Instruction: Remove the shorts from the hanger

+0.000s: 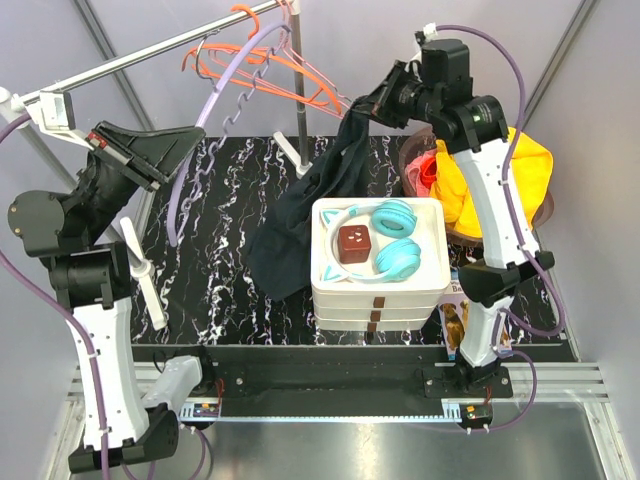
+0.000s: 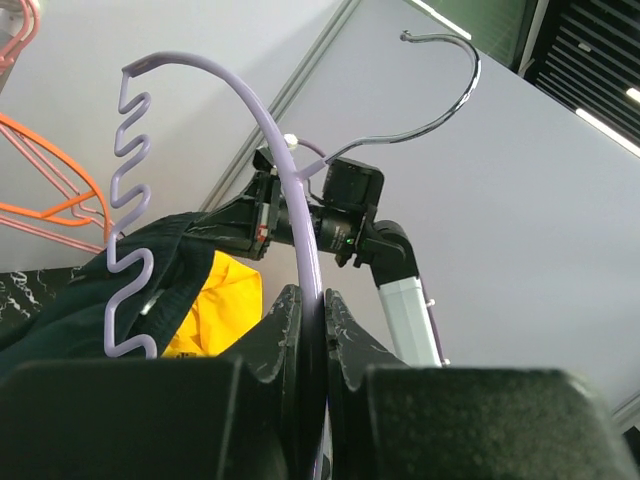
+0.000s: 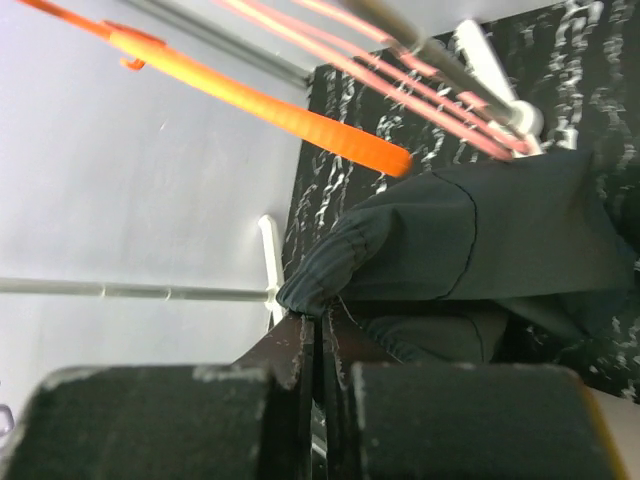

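Note:
A lavender hanger (image 1: 232,82) with a wavy lower bar and a metal hook (image 2: 455,75) is held up at the left. My left gripper (image 1: 186,140) is shut on its thin rod (image 2: 312,295). The dark shorts (image 1: 305,205) hang from my right gripper (image 1: 362,108), which is shut on their gathered waistband (image 3: 320,300). Their lower end drapes onto the black marbled table (image 1: 230,290). In the top view the shorts hang to the right of the hanger, apart from it. From the left wrist the shorts (image 2: 70,295) show behind the wavy bar (image 2: 130,260).
Orange hangers (image 1: 300,85) hang on the rail (image 1: 150,55) at the back. A white drawer box (image 1: 378,290) carries teal headphones (image 1: 397,240) and a brown cube (image 1: 354,243). A yellow cloth (image 1: 530,175) lies at the right. The rack's upright pole (image 1: 299,90) stands behind the shorts.

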### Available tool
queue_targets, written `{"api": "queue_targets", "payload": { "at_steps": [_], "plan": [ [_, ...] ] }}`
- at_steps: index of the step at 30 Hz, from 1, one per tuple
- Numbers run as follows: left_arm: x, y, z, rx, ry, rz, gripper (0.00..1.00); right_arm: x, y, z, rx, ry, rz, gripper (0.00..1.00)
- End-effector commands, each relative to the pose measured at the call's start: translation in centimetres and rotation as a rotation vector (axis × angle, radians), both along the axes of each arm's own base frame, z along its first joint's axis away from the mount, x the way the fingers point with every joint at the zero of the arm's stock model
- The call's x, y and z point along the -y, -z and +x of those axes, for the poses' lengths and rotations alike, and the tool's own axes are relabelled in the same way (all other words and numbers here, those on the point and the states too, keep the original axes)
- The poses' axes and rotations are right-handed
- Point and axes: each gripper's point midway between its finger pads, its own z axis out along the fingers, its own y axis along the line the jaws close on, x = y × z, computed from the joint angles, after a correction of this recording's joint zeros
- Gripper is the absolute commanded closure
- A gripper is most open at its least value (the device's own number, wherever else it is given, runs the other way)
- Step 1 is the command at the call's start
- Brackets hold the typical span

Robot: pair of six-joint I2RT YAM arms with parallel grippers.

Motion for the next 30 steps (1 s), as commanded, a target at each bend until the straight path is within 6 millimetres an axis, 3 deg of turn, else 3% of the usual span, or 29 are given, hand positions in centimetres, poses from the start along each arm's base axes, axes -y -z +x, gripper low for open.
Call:
{"api": "queue_targets", "payload": {
  "at_steps": [1,3,9,11,18,24,28,30],
  "plan": [
    [-0.2,-1.5,-1.2,0.072,-0.053,0.029,1.00,4.0,-6.8,-3.8,0.167,0.097,0.012,1.00],
    [-0.1,-1.8,-1.4,0.083,-0.051,0.041,1.00,6.0,-7.0,-4.0,0.196,0.156,-0.047,1.00],
    [-0.6,-1.0,-1.1,0.007,-0.106,0.062,1.00,12.0,-4.2,-4.9,0.196,0.311,-0.342,1.00],
    [-0.8,-1.0,-1.5,0.003,-0.128,0.054,1.00,13.9,-4.9,-5.3,0.220,0.372,-0.382,1.00],
    [-2.6,0.3,-0.9,-0.091,-0.255,-0.018,1.00,18.2,-10.6,-6.1,0.384,0.567,-0.432,1.00],
    [-2.4,1.0,-1.1,-0.135,-0.243,-0.023,1.00,21.1,-16.3,-6.7,0.547,0.761,-0.370,1.00],
    [-2.0,1.4,-1.4,-0.154,-0.219,-0.010,1.00,23.1,-21.8,-7.5,0.717,0.904,-0.301,1.00],
    [-2.0,1.5,-1.5,-0.154,-0.218,-0.003,1.00,24.3,-23.0,-7.6,0.759,0.977,-0.345,1.00]
  ]
}}
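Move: My right hand already grips the dark shorts, clear of the hanger. The laundry basket they are meant for lies roughly 23 cm to that hand's right, about level with it in reach and some 38 cm below. The white box is about 18 cm nearer me, 5 cm right and 36 cm below; the orange hanger is some 12 cm left, 3 cm farther out and 8 cm higher. From my left hand, the basket is about 22 cm ahead, 46 cm right and 50 cm down. I sweep the shorts about 20 cm to the right with my right hand, closing the sideways gap to the basket, and draw back slightly; the climb of some 15 cm comes mostly in the second half. My right fingers stay shut while the wrist swings clockwise and tips up. My left hand keeps the purple hanger, easing a few centimetres down and left as it tips downward. ##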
